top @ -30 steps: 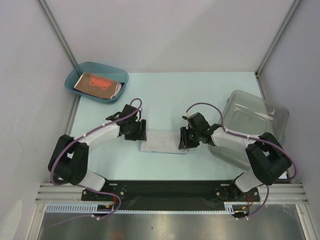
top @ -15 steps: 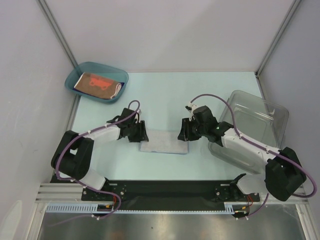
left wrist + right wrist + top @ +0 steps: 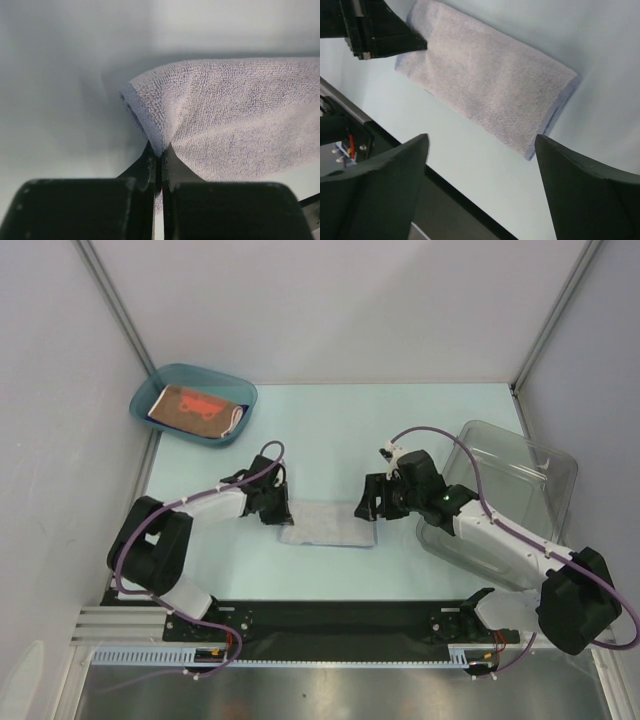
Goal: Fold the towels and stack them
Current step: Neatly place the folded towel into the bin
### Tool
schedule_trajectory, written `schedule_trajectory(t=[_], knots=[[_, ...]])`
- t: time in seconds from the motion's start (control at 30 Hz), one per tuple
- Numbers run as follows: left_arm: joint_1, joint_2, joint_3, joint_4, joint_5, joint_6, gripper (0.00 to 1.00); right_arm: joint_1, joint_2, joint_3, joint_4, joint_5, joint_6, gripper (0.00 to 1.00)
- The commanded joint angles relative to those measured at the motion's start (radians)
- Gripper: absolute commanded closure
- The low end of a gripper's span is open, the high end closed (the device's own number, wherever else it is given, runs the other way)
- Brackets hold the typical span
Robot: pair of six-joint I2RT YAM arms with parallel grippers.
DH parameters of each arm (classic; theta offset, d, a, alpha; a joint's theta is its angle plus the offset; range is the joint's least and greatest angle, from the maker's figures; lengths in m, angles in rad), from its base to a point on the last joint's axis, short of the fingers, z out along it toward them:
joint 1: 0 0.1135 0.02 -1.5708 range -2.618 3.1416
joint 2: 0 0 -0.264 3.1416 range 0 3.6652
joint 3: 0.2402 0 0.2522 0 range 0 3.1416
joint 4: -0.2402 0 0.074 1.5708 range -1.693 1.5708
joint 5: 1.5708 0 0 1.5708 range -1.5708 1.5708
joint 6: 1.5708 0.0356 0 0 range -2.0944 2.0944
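A light-blue towel (image 3: pixel 328 525) lies folded flat on the table between the two arms. My left gripper (image 3: pixel 283 508) is at its left end. In the left wrist view that gripper (image 3: pixel 161 152) is shut on the towel (image 3: pixel 235 115), pinching a puckered bit of its folded edge. My right gripper (image 3: pixel 367 500) hovers by the towel's right end, apart from it. Its jaws (image 3: pixel 481 137) stand open and empty above the bare table, with the towel (image 3: pixel 485 80) just beyond them. A brown-red towel (image 3: pixel 195 405) lies folded in the teal tray.
The teal tray (image 3: pixel 200 370) sits at the back left corner. A clear plastic bin (image 3: pixel 510 480) stands on the right, beside the right arm. Grey walls close in both sides and the back. A black rail (image 3: pixel 340 618) runs along the near edge.
The left gripper has closed on the light-blue towel's left edge. The right gripper has opened wider and drawn slightly back from the towel's right end, its arm stretching out.
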Motion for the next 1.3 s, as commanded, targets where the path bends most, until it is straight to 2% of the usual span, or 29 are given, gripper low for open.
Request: schedule_trajectory(t=[0.0,0.13,0.37,0.43,0.6,0.73,0.77,0.83,1.0,1.1,1.27], knots=[[-0.022,0.007,0.121,-0.209,-0.089,0.062,1.0,-0.003,-0.04,0.029,0.023,-0.024,-0.011,0.01],[-0.02,0.007,0.269,-0.318,-0.198,0.144,1.0,-0.029,-0.038,0.072,-0.008,-0.024,-0.022,0.0],[-0.02,0.105,0.499,-0.458,-0.349,0.279,1.0,-0.093,-0.054,0.094,0.006,-0.03,-0.022,0.0],[-0.014,0.157,0.591,-0.496,-0.436,0.333,0.99,-0.107,-0.052,0.1,0.009,-0.027,-0.024,0.0],[0.038,0.3,0.878,-0.555,-0.606,0.462,1.0,-0.132,-0.023,0.118,0.023,-0.024,-0.033,0.0],[0.114,0.451,1.103,-0.599,-0.675,0.58,1.0,-0.144,0.023,0.141,0.029,-0.033,-0.042,0.0],[0.128,0.476,1.199,-0.613,-0.694,0.597,1.0,-0.148,0.03,0.145,0.032,-0.038,-0.044,0.0],[0.168,0.519,1.28,-0.633,-0.723,0.651,1.0,-0.156,0.057,0.154,0.043,-0.036,-0.054,0.0],[0.245,0.597,1.393,-0.552,-0.761,0.825,1.0,-0.193,0.118,0.171,0.07,-0.054,-0.068,0.0],[0.309,0.642,1.449,-0.517,-0.735,0.875,1.0,-0.208,0.15,0.169,0.082,-0.062,-0.073,0.0],[0.411,0.665,1.45,-0.397,-0.72,0.927,1.0,-0.225,0.188,0.168,0.093,-0.064,-0.083,0.0]])
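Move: The teal bin's middle lies about 32 cm ahead of the left hand and 27 cm to its left, some 3 cm higher, with the brown folded towel inside it about 31 cm ahead and 26 cm left. The white folded towel, already pinched by its left end, has its middle level with the left hand, 10 cm to its right. From the right hand, the bin is about 34 cm ahead, 45 cm left and 8 cm lower. Left carries the pinched towel some 29 cm forward, left and up towards the bin; right opens wider, shifting forward. ##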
